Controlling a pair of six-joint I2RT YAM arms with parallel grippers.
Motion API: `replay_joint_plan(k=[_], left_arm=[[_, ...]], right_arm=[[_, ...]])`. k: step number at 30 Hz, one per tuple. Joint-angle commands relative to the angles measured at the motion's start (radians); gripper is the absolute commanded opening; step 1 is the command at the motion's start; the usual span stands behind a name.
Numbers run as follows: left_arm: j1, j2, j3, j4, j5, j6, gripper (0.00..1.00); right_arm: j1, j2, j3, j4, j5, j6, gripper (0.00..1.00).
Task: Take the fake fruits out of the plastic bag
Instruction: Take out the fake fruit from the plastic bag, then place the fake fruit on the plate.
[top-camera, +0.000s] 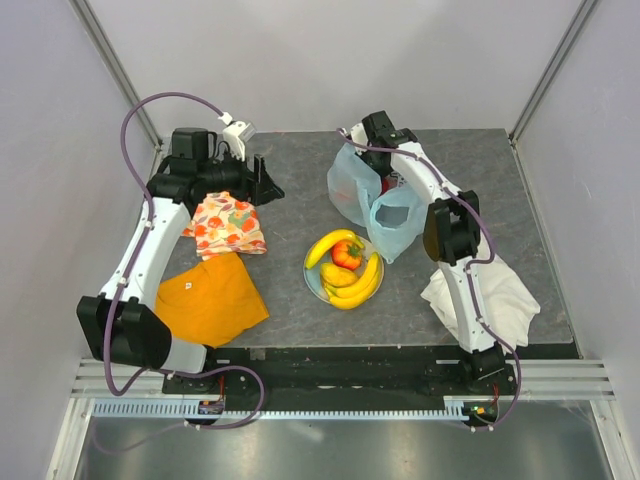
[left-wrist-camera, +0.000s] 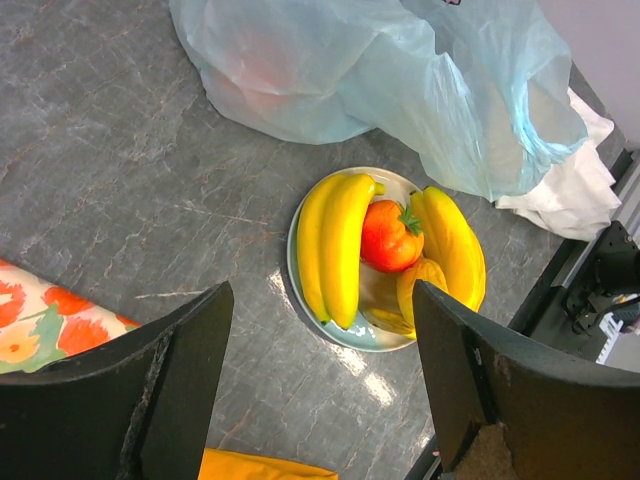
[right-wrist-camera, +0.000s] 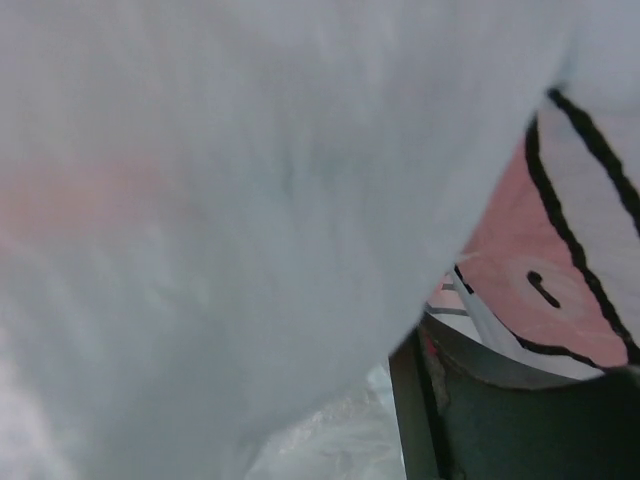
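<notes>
The plastic bag (top-camera: 375, 200) lies crumpled at the back right, and a reddish fruit (top-camera: 388, 185) shows faintly through it. It also shows in the left wrist view (left-wrist-camera: 400, 70). Yellow bananas (top-camera: 345, 270), a red fruit (top-camera: 347, 252) and a small yellow-orange fruit (top-camera: 338, 275) lie on a round plate (top-camera: 312, 285) in front of the bag. My right gripper (top-camera: 358, 140) is at the bag's top. Bag film covers its camera, and only one finger (right-wrist-camera: 470, 410) shows, standing wide of centre. My left gripper (top-camera: 268, 185) hovers left of the plate, open and empty (left-wrist-camera: 322, 300).
A fruit-patterned cloth (top-camera: 228, 225) and an orange cloth (top-camera: 210, 295) lie under the left arm. A white cloth (top-camera: 500, 295) lies by the right arm's base, near the table's front edge. Enclosure walls stand close on both sides.
</notes>
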Motion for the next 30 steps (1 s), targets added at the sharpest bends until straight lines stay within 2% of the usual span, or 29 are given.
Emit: replay_joint_plan(k=[1, 2, 5, 10, 12, 16, 21, 23, 26, 30], left_arm=[[-0.006, 0.01, 0.063, 0.006, -0.006, 0.036, 0.79], [-0.006, 0.013, 0.066, 0.007, -0.007, 0.036, 0.79], [-0.007, 0.023, 0.067, 0.023, -0.003, 0.028, 0.79], [-0.009, 0.03, 0.073, 0.044, 0.014, -0.003, 0.79], [-0.014, 0.032, 0.08, 0.047, 0.019, -0.004, 0.79], [-0.018, 0.032, 0.089, 0.058, 0.019, -0.015, 0.79], [-0.023, 0.017, 0.084, 0.061, 0.016, -0.016, 0.79], [-0.023, 0.01, 0.075, 0.061, 0.008, -0.013, 0.79], [-0.023, 0.01, 0.066, 0.061, 0.005, -0.016, 0.79], [-0.023, 0.009, 0.06, 0.061, 0.002, -0.018, 0.79]], right_arm=[[0.001, -0.13, -0.065, 0.015, -0.019, 0.008, 0.36], [0.001, -0.215, -0.128, 0.018, -0.046, 0.005, 0.31], [0.001, -0.39, -0.243, 0.027, -0.085, 0.005, 0.28], [0.002, -0.639, -0.392, -0.042, -0.195, -0.001, 0.28], [0.001, -0.704, -0.455, -0.062, -0.299, -0.016, 0.28], [0.004, -0.851, -0.668, -0.082, -0.387, -0.058, 0.29], [0.035, -0.939, -0.75, -0.122, -0.641, -0.17, 0.29], [0.102, -0.94, -0.744, -0.128, -0.666, -0.191, 0.29], [0.171, -0.87, -0.693, -0.182, -0.752, -0.242, 0.28], [0.18, -0.726, -0.574, -0.241, -0.82, -0.294, 0.28]])
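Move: The right hand, deep in the bag with its fingers already shut on the red fruit, is bound for the plate, some 33 cm back, 10 cm to its left and about 4 cm lower. The tomato on it lies about 29 cm back and 9 cm left, the near-side banana 27 cm back and 12 cm left; the bag's middle is roughly 12 cm back and 1 cm left. From the left hand the plate lies about 14 cm back, 14 cm right and 24 cm below. Back and steeply up, the right arm draws the red fruit out of the bag, some 28 cm back in all and about 20 cm up at the peak, then sinks about 5 cm while swinging roughly 8 cm left towards the plate. Late on the wrist turns counter-clockwise by about 40 degrees and rolls its left side up; the fingers keep their pinch. ##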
